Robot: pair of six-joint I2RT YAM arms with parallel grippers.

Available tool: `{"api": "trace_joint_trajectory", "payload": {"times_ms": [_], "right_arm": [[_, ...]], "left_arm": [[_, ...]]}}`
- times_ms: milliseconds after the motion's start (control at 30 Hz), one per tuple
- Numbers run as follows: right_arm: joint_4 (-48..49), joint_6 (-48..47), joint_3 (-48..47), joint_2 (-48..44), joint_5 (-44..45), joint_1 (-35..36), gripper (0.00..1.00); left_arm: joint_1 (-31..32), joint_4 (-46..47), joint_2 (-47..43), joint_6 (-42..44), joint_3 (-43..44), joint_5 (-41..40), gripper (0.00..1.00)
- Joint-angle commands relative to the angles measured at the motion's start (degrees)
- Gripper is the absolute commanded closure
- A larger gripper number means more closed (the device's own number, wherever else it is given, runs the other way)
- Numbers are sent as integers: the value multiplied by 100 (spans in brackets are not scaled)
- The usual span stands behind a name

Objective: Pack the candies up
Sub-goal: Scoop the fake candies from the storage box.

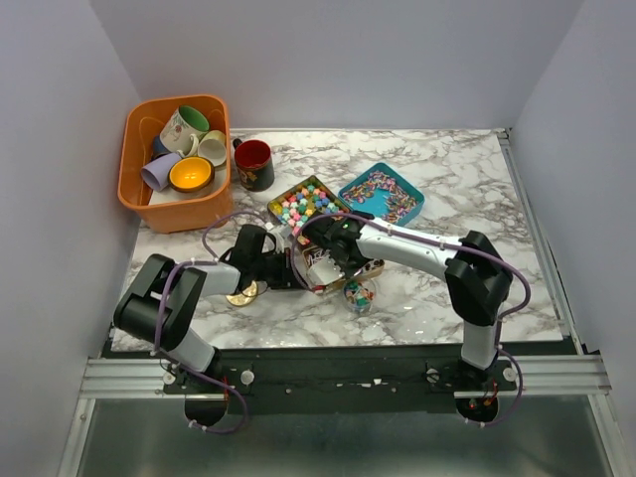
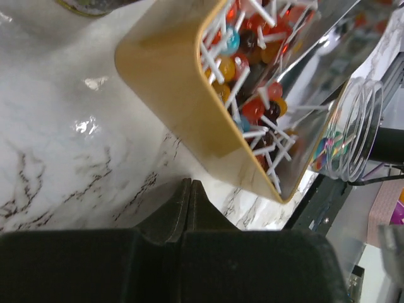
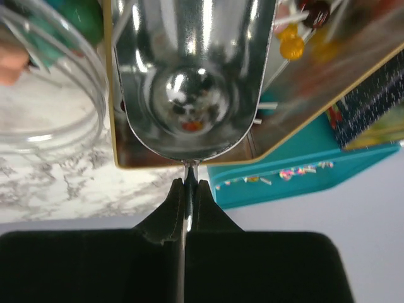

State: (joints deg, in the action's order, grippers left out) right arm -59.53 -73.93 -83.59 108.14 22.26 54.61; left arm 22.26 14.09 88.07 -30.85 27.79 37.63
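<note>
The candies are small bright balls in a gold tin and mixed-colour wrapped pieces in a teal tin. A third, gold-rimmed tin of lollipops lies between my grippers. My right gripper is shut on the thin handle of a shiny metal scoop, whose bowl sits inside that tin and holds almost nothing. My left gripper is shut and empty, its tips just above the marble beside the tin's side. A glass jar with a few candies lies by the tin.
An orange basket of mugs stands at the back left, with a dark red mug beside it. A flat gold lid lies under the left arm. White walls enclose the marble table.
</note>
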Motion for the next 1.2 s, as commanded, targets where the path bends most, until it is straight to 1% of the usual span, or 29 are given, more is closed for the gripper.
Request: {"api": "trace_joint_trajectory", "payload": {"times_ms": [0,167,300,333,400,600,633,833,933,967,1000,1067,1167], "right_arm": [[72,405,19,427,-1178,41,99],[134,941,-490,866,-1838,32,99],[493,1047,-343,823,-2199,-47,99],[530,1056,-298,797,-2191,-73,99],[661,1100,-228,657,-2445,-196,99],[706,1074,-96,270,-2551,-565,99],[680,1074,-105,182,-2543,-600,99],[521,819,114,-152,-2613,-820,99],[477,757,290,-302,-2718,-890,99],[460,749,334,-363,-2771,-925,99],[468,749,378,-390,-2815,-926,99],[477,766,388,-442,-2885,-969,99],[521,766,309,-574,-2982,-1005,99]], "left_arm": [[33,375,368,-105,200,219,100],[33,306,597,-149,411,315,100],[24,7,571,-27,534,272,100],[-11,-185,536,17,569,263,100],[-72,-423,369,166,596,237,100],[-415,-1785,-307,764,780,122,100],[-442,-2187,-387,948,850,122,100],[-740,-3287,-1107,1467,939,210,99],[-811,-3403,-1625,1643,912,0,83],[-811,-3439,-1722,1679,938,-18,69],[-811,-3448,-1871,1705,947,-27,64],[-811,-3465,-1969,1705,1000,-19,54],[-863,-3509,-2136,1714,1062,-1,50]]}}
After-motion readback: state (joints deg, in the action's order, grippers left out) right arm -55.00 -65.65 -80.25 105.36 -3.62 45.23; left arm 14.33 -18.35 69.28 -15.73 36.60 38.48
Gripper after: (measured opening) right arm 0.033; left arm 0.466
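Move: The lollipop box's middle is about 6 cm left of my right hand, roughly 2 cm back and 7 cm below, under the scoop I already hold. The candy jar sits some 8 cm back and 3 cm left of that hand; the teal tray is about 15 cm ahead and 4 cm right. From my left hand, the lollipop box is roughly 9 cm right and 4 cm ahead, about level; the gold lid lies 14 cm left and 1 cm back. I keep my grip on the scoop and drive it down about 4 cm and a little left into the lollipops, then tip the bowl up some 30 degrees to the left and lift it slightly. My left hand, shut beside the box's left end, edges 1 cm forward and right towards it, then backs off left and up about 7 cm, opening halfway. ##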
